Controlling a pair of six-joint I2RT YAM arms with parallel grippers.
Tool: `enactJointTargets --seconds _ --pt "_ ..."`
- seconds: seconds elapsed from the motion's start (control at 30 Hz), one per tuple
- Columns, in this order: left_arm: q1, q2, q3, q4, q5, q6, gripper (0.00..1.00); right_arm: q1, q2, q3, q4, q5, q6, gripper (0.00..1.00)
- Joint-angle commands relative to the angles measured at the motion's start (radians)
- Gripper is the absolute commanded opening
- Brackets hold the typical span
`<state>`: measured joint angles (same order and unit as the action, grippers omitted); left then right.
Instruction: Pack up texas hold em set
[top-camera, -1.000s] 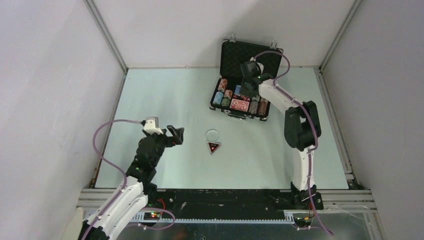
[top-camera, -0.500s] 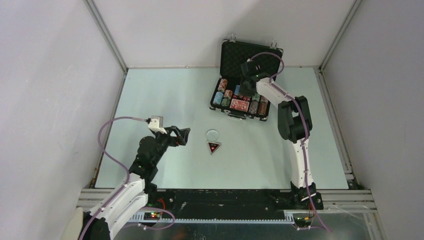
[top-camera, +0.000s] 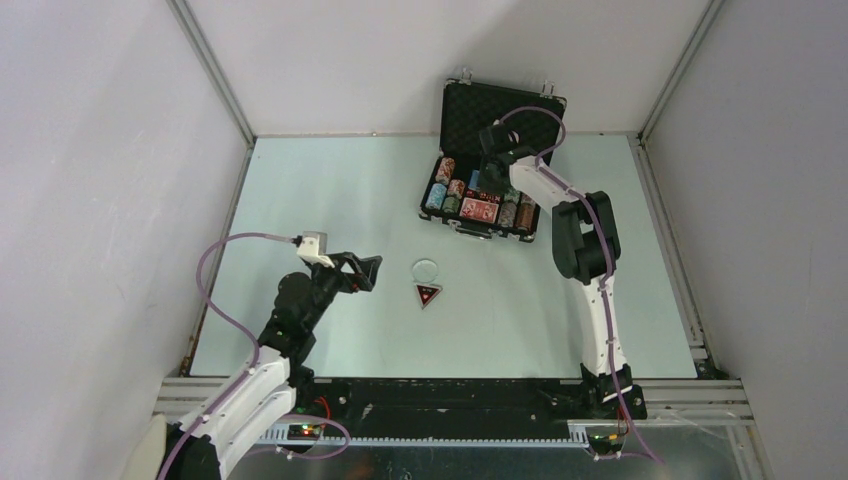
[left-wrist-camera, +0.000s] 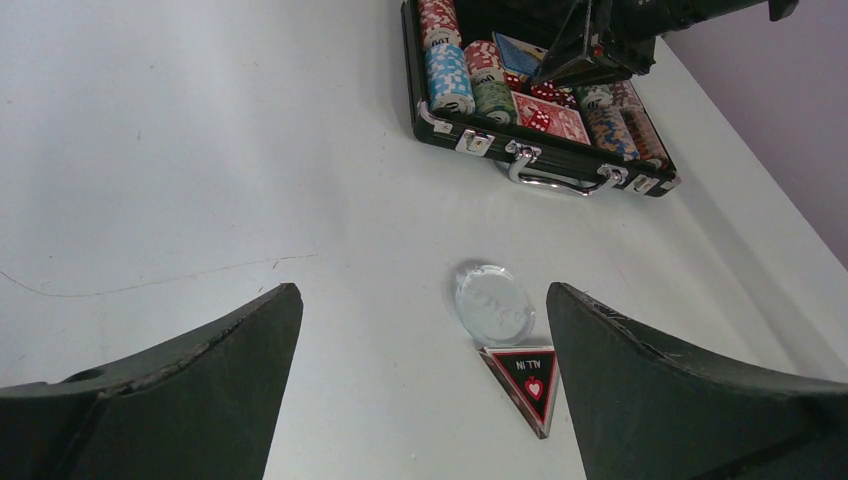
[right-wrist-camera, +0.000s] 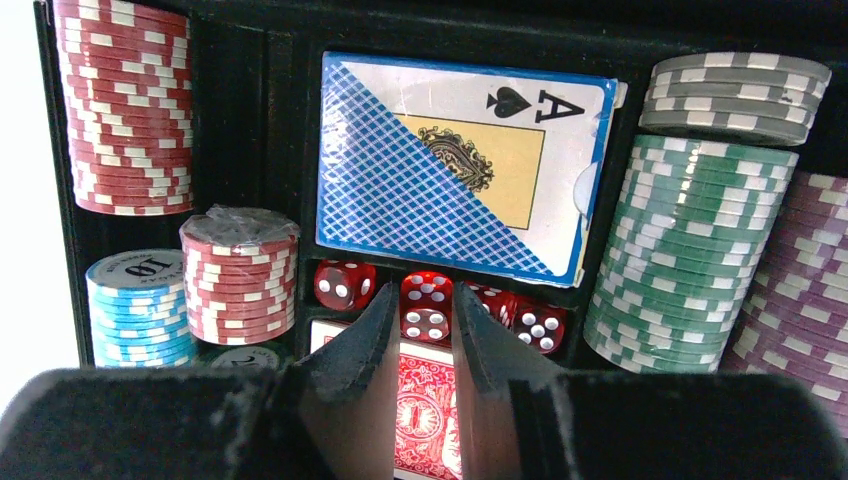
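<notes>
The black briefcase (top-camera: 478, 230) lies open at the table's far side with its lid (top-camera: 470, 105) up against the back wall. Striped chip stacks (right-wrist-camera: 690, 260), a blue card deck (right-wrist-camera: 460, 165), a red deck (right-wrist-camera: 425, 410) and red dice (right-wrist-camera: 345, 283) fill it. My right gripper (right-wrist-camera: 426, 292) hangs over the dice row, its narrow jaws shut on one red die (right-wrist-camera: 427, 310). My left gripper (left-wrist-camera: 420, 295) is wide open well above the table. Ahead of it lie a clear round token (left-wrist-camera: 493, 303) and a black triangular token (left-wrist-camera: 527, 380), both loose.
The case's silver handle (left-wrist-camera: 553, 182) and latches face the arms. Grey walls stand close on the left, right and back. The two tokens (top-camera: 427, 282) lie mid-table between the arms.
The right gripper has dropped lower into the case. The left gripper has moved slightly right toward the tokens. Both openings are unchanged.
</notes>
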<state>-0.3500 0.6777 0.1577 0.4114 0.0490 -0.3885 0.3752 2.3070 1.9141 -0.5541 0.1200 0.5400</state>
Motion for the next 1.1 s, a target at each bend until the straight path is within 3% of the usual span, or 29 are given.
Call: enactJointTargets --seconds 0.0,0.17,0.47,0.63,0.97,1.07 --pt "0.002 -0.002 0.016 0.038 -0.003 0.031 1.00 -0.002 0.025 0.044 -0.017 0.037 0.035 0.12" --pt "0.002 0.001 0.021 0.028 -0.008 0.033 1.00 -0.001 0.025 0.041 -0.032 0.047 0.041 0.16" --pt "0.002 -0.005 0.024 0.017 -0.012 0.038 1.00 0.013 0.016 0.047 -0.074 0.105 0.021 0.38" --pt "0.002 -0.003 0.027 0.014 -0.014 0.039 1.00 0.012 0.011 0.047 -0.075 0.093 0.016 0.43" --pt "0.002 -0.007 0.031 0.009 -0.015 0.043 1.00 0.049 -0.090 0.043 -0.082 0.137 -0.039 0.43" --pt "0.001 -0.015 0.030 0.006 -0.014 0.042 1.00 0.072 -0.138 -0.002 -0.060 0.098 -0.064 0.49"
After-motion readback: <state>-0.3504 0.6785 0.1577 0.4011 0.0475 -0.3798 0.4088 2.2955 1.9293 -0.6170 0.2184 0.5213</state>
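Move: The right hand already holds a die at its place in the case's dice slot, about 1 cm below its fingertips. The blue card box lies some 5 cm ahead and 1 cm right, the red card box about 4 cm back, and the green chips about 8 cm right and 1 cm ahead. From the idle left hand the slot is roughly 23 cm ahead, 25 cm right and 10 cm lower. The right fingers open partway, let go of the die at the slot, then ease back about 1 cm. ##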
